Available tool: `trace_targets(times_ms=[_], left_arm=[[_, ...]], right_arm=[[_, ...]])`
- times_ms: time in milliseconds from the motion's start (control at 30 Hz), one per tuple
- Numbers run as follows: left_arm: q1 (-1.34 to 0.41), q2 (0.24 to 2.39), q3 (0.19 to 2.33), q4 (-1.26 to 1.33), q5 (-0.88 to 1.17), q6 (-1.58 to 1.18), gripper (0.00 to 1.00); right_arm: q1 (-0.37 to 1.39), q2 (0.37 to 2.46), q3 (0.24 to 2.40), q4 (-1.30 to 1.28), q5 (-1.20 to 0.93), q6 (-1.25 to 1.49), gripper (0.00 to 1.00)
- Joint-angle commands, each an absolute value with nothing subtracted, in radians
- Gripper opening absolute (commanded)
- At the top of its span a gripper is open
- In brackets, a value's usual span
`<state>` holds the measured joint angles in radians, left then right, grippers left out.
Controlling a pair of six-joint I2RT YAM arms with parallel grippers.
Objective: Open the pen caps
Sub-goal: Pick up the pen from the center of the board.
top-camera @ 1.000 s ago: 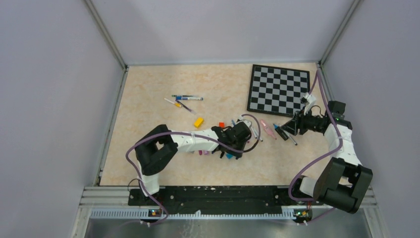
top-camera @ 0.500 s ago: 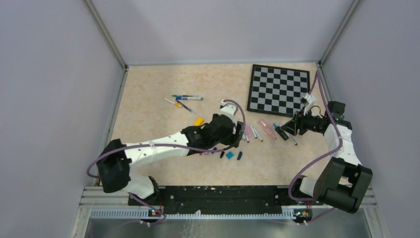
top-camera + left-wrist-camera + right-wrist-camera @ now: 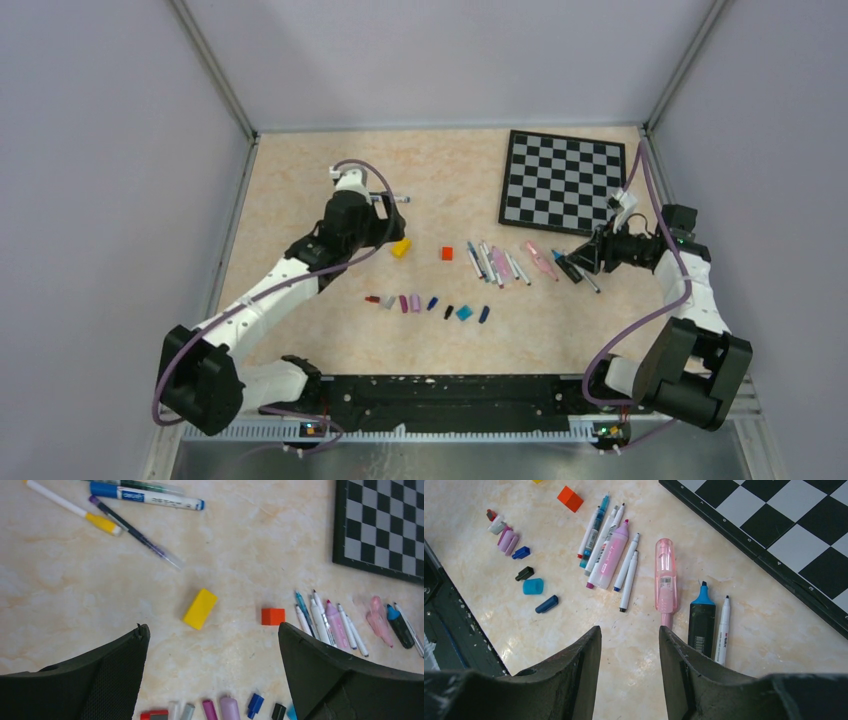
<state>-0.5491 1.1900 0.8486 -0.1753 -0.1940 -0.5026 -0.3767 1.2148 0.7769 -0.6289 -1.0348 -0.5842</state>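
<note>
Several loose pen caps (image 3: 428,305) lie in a row at the table's near middle; they also show along the bottom of the left wrist view (image 3: 230,707) and at the left of the right wrist view (image 3: 519,552). Uncapped pens (image 3: 497,263) lie side by side right of centre (image 3: 609,555). Three capped pens (image 3: 375,203) lie at the back left (image 3: 150,496). My left gripper (image 3: 385,213) hovers by them, open and empty (image 3: 212,630). My right gripper (image 3: 583,258) is open and empty (image 3: 630,630) above a pink highlighter (image 3: 665,580) and a black highlighter (image 3: 701,617).
A yellow block (image 3: 401,246) and a small red cube (image 3: 447,253) lie mid-table. A chessboard (image 3: 565,180) lies at the back right, close to my right gripper. Walls enclose the table on three sides.
My left arm has swung from above the cap row in the middle up and to the left, over to the three capped pens. The right arm has not moved.
</note>
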Motion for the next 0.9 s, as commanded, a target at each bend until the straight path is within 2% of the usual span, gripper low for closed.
trace_targets(times_ms=[0,167,467,567,733,867], left_arm=[[-0.427,1.259,0.911,-0.211,-0.099,-0.542,0.99],[-0.312,1.394,1.033,-0.303,-0.069,-0.612,0.99],[-0.204,1.713,1.331,-0.576,-0.133,-0.725,0.97],[-0.171,1.793,1.387,-0.584,-0.133,-0.733,0.89],[-0.109,1.912,1.491,-0.63,-0.121,-0.751,0.62],[-0.074,1.974,1.532,-0.615,-0.098,-0.738,0.49]], right_arm=[[-0.386,1.188,0.776,-0.617,-1.062,-0.613,0.45],[-0.385,1.181,0.775,-0.618,-1.062,-0.615,0.45],[-0.386,1.176,0.776,-0.621,-1.065,-0.619,0.45],[-0.386,1.174,0.776,-0.622,-1.065,-0.62,0.45],[-0.385,1.172,0.777,-0.624,-1.062,-0.623,0.45],[-0.386,1.17,0.778,-0.624,-1.063,-0.624,0.45]])
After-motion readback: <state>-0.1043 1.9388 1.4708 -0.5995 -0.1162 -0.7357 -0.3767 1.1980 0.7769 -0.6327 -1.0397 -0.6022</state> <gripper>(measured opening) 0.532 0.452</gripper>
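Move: The yellow-capped pen lies about 17 cm ahead of the left gripper, 12 cm to its left and some 17 cm below. The purple pen is about 6 cm to the right of that pen and 2 cm nearer; the blue marker is about 8 cm to its right and 2 cm farther out. The yellow block is 4 cm ahead of the gripper, 1 cm to its right. From the right hand, the yellow-capped pen is roughly 20 cm ahead, 52 cm left. Swing the left gripper forward and left towards the yellow-capped pen, about 13 cm each way, sinking some 11 cm as you go. Meanwhile tip the fingers about 30 degrees further down and turn the hand about as much counter-clockwise. Over the last third, narrow the wide-open fingers to about half, without touching a pen yet. ##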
